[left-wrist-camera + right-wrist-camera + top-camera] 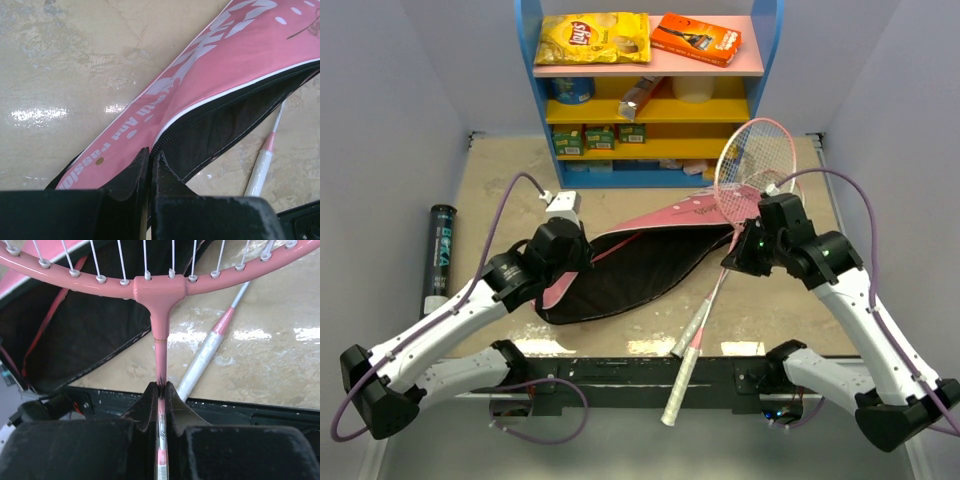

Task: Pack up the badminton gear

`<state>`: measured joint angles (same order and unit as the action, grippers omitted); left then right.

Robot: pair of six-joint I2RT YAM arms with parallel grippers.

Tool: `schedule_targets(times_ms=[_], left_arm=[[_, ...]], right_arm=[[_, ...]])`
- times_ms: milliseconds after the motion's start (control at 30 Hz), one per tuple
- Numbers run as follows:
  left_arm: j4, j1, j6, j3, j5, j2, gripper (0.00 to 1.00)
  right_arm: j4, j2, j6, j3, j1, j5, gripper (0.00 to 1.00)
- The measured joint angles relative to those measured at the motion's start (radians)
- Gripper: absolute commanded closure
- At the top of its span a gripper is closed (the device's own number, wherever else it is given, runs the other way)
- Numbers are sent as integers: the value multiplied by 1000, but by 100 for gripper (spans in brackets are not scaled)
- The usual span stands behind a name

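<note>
The pink racket bag (675, 212) lies across the middle of the table, its black lining (630, 275) showing through the open mouth. My left gripper (582, 266) is shut on the bag's zip edge (165, 135) at the near-left end. My right gripper (737, 256) is shut on the pink shaft (160, 347) of a racket just below its head (755, 165), which is raised over the bag's right end. A second racket, with a white handle (202, 362), lies on the table beside the bag (261, 167). The long black tube (438, 258) lies at the far left.
A blue and yellow shelf unit (650, 108) stands at the back with a yellow crisp packet (592, 38) and an orange box (696, 38) on top. A black rail (620, 375) runs along the near edge, and a white racket handle (680, 380) reaches over it.
</note>
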<state>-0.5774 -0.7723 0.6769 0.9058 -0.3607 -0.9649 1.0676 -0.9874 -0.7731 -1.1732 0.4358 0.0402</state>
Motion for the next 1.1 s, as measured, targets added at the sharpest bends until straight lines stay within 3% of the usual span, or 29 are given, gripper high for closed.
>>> schedule_targets(times_ms=[167,533,1100], left_arm=[[51,0,-9,13,0,-96,100],[170,0,-20,102,25,-313,100],[267,0,-35,216,47,-504,100]], right_arm=[[-11,32,-39,70,84,-3,100],[-8,195,-76,332,113,1,100],[-47,209,-76,491,151,31,100]])
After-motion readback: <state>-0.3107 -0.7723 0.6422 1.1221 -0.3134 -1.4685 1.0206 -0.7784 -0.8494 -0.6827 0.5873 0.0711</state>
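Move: Hanging from the shut right fingers by its upper shaft, the held racket has its head roughly 16 cm ahead and 5 cm right of that hand, slightly higher. The bag's open mouth has its middle about 17 cm left of the hand, 7 cm ahead and 14 cm below; the other racket's grip lies some 7 cm back, 4 cm left and 15 cm down. From the left hand, which pinches the bag's rim, that mouth is about 12 cm right, 7 cm ahead and 12 cm lower. Dragging the bag by its pinched rim, the left hand goes forward and right about 12 cm, sinking some 3 cm. Meanwhile the right hand keeps its grip on the racket shaft and, after a brief shift left, sinks and draws back towards the base, tipping about 15 degrees downward so the racket head comes down by the right part of the bag's mouth. ##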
